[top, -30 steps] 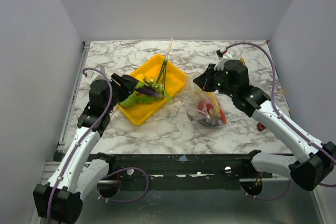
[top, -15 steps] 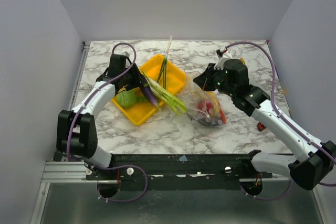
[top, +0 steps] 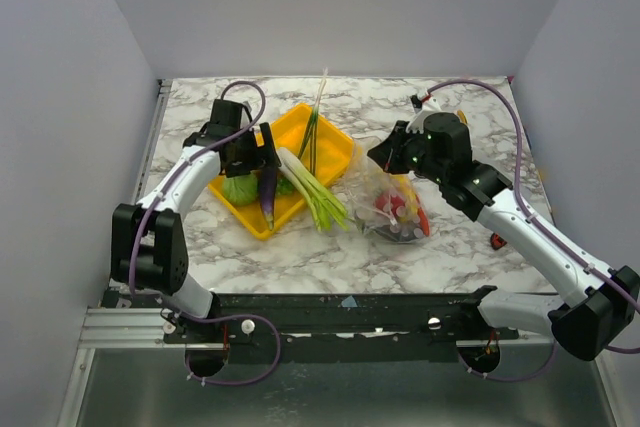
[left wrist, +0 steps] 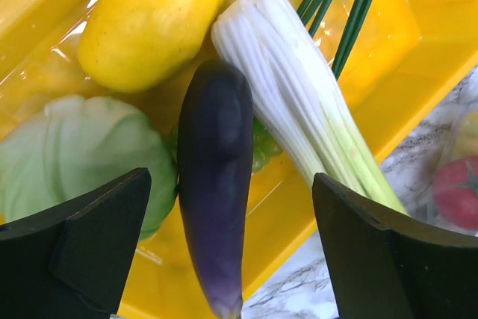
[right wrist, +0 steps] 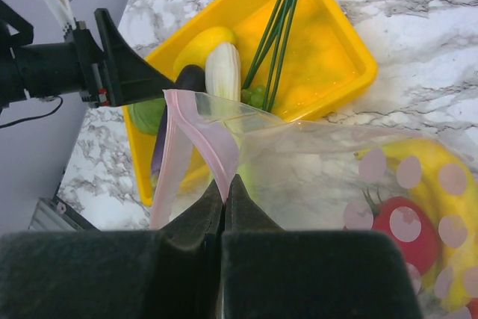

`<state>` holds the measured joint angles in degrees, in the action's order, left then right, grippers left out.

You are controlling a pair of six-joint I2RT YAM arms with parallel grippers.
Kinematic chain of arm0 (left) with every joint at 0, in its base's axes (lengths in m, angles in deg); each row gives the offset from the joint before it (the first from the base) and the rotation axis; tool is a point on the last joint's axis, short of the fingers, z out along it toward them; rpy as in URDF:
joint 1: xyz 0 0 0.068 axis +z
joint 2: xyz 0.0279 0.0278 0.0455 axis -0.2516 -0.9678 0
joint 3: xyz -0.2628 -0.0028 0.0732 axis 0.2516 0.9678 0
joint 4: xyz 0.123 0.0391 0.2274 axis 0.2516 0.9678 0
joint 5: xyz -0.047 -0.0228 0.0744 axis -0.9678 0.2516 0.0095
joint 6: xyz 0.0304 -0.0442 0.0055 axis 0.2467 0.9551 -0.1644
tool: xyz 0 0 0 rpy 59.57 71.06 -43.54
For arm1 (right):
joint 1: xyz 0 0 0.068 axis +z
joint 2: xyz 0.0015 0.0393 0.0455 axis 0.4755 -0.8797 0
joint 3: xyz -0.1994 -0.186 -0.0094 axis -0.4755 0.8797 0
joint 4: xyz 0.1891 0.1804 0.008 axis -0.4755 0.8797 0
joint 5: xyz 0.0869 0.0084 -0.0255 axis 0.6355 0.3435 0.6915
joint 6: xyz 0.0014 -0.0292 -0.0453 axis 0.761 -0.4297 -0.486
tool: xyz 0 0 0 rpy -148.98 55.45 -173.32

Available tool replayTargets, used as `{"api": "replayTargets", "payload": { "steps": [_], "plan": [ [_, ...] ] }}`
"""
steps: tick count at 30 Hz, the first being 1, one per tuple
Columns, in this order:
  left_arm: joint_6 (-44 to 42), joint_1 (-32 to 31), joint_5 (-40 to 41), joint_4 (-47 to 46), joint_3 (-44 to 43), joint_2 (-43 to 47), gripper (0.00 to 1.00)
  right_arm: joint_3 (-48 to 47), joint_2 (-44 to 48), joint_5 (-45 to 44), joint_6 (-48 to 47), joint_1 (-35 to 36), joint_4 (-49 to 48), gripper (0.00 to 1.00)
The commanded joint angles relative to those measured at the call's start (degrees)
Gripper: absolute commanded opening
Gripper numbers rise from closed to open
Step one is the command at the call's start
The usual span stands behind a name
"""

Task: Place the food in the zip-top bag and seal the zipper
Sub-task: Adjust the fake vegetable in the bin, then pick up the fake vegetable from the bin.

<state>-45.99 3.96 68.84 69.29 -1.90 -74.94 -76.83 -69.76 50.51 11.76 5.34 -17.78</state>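
Observation:
My left gripper [top: 258, 150] [left wrist: 230, 184] hovers open over the yellow tray [top: 255, 222]. A purple eggplant [top: 267, 187] [left wrist: 213, 184] lies loose below, between its fingers. Beside it are a bunch of celery [top: 312, 190] [left wrist: 291, 102], a green cabbage [top: 236, 188] [left wrist: 82, 155] and a yellow food [left wrist: 149, 20]. The celery's green end sticks out over the tray rim toward the zip-top bag [top: 392, 202] [right wrist: 321, 177]. My right gripper [top: 380, 155] [right wrist: 225, 184] is shut on the pink zipper [right wrist: 202, 136], holding the bag's mouth up. A red fruit [right wrist: 399, 222] and a banana [right wrist: 441, 177] are inside.
Thin green stalks [top: 312, 132] [right wrist: 276, 28] lie across the tray's far half. A small red thing [top: 497, 241] sits on the marble near my right forearm. White walls close in the table on three sides.
My left arm swung in over the tray with the celery and eggplant, then its jaws opened and both dropped onto the tray's near side. The right arm and bag have not moved.

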Motion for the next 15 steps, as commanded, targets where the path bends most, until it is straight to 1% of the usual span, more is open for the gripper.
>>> {"api": "replayTargets", "payload": {
  "steps": [1,2,3,7,10,12,13,14,15],
  "plan": [
    [-0.4,-0.7,2.2,2.3,3.3,5.6,0.84,-1.7,0.6,-1.1,-0.2,-0.1,0.0,0.01],
    [-0.4,-1.3,2.1,2.4,4.1,5.7,0.79,-1.7,0.5,-0.8,-0.1,-0.2,-0.3,0.01],
    [-0.3,-2.4,3.1,2.9,4.4,5.3,0.77,-1.7,0.4,-0.5,0.0,-0.2,-0.5,0.01],
    [-0.4,-6.1,10.2,6.4,3.1,0.9,0.79,-1.6,0.3,0.2,0.2,-0.2,-0.5,0.01],
    [0.4,-6.6,14.0,9.7,-0.2,-3.2,0.79,-1.6,0.6,0.1,0.3,-0.1,-0.1,0.01],
    [0.5,-6.7,14.6,10.6,-1.4,-4.4,0.77,-1.6,1.0,-0.4,0.2,-0.2,0.3,0.01],
    [0.3,-6.7,14.6,10.5,-1.6,-4.5,0.72,-1.6,1.2,-0.8,0.2,-0.2,0.4,0.01],
    [0.1,-6.7,14.5,10.5,-1.9,-4.8,0.64,-1.7,1.4,-0.9,0.3,-0.2,0.5,0.01],
    [-0.3,-6.6,14.4,10.8,-2.5,-5.0,0.54,-1.8,1.4,-1.0,0.2,-0.2,0.6,0.01]
  ]
}}
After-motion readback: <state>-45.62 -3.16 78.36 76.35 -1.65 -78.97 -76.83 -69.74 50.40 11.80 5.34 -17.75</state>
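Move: Beneath the left hand, which is open and empty, the eggplant lies lengthwise in the bin, its middle about 5 cm back, 1 cm to the left and 7 cm lower. At much the same depth are the cabbage, some 7 cm left and 5 cm back, the celery, 9 cm right and 6 cm back, and the yellow melon, 5 cm ahead and 3 cm left. From the right hand the eggplant is about 21 cm left, level fore-and-aft and 22 cm down. Drawing back about 3.5 cm over the eggplant with hardly any change of height, the left hand then sinks some 4.5 cm towards the eggplant's middle, easing about 1 cm right. The wrist tilts some 15 degrees to point more steeply down, and the fingers narrow somewhat but remain open astride the eggplant. Meanwhile the right hand stays put, keeping its pinch on the bag's rim. ##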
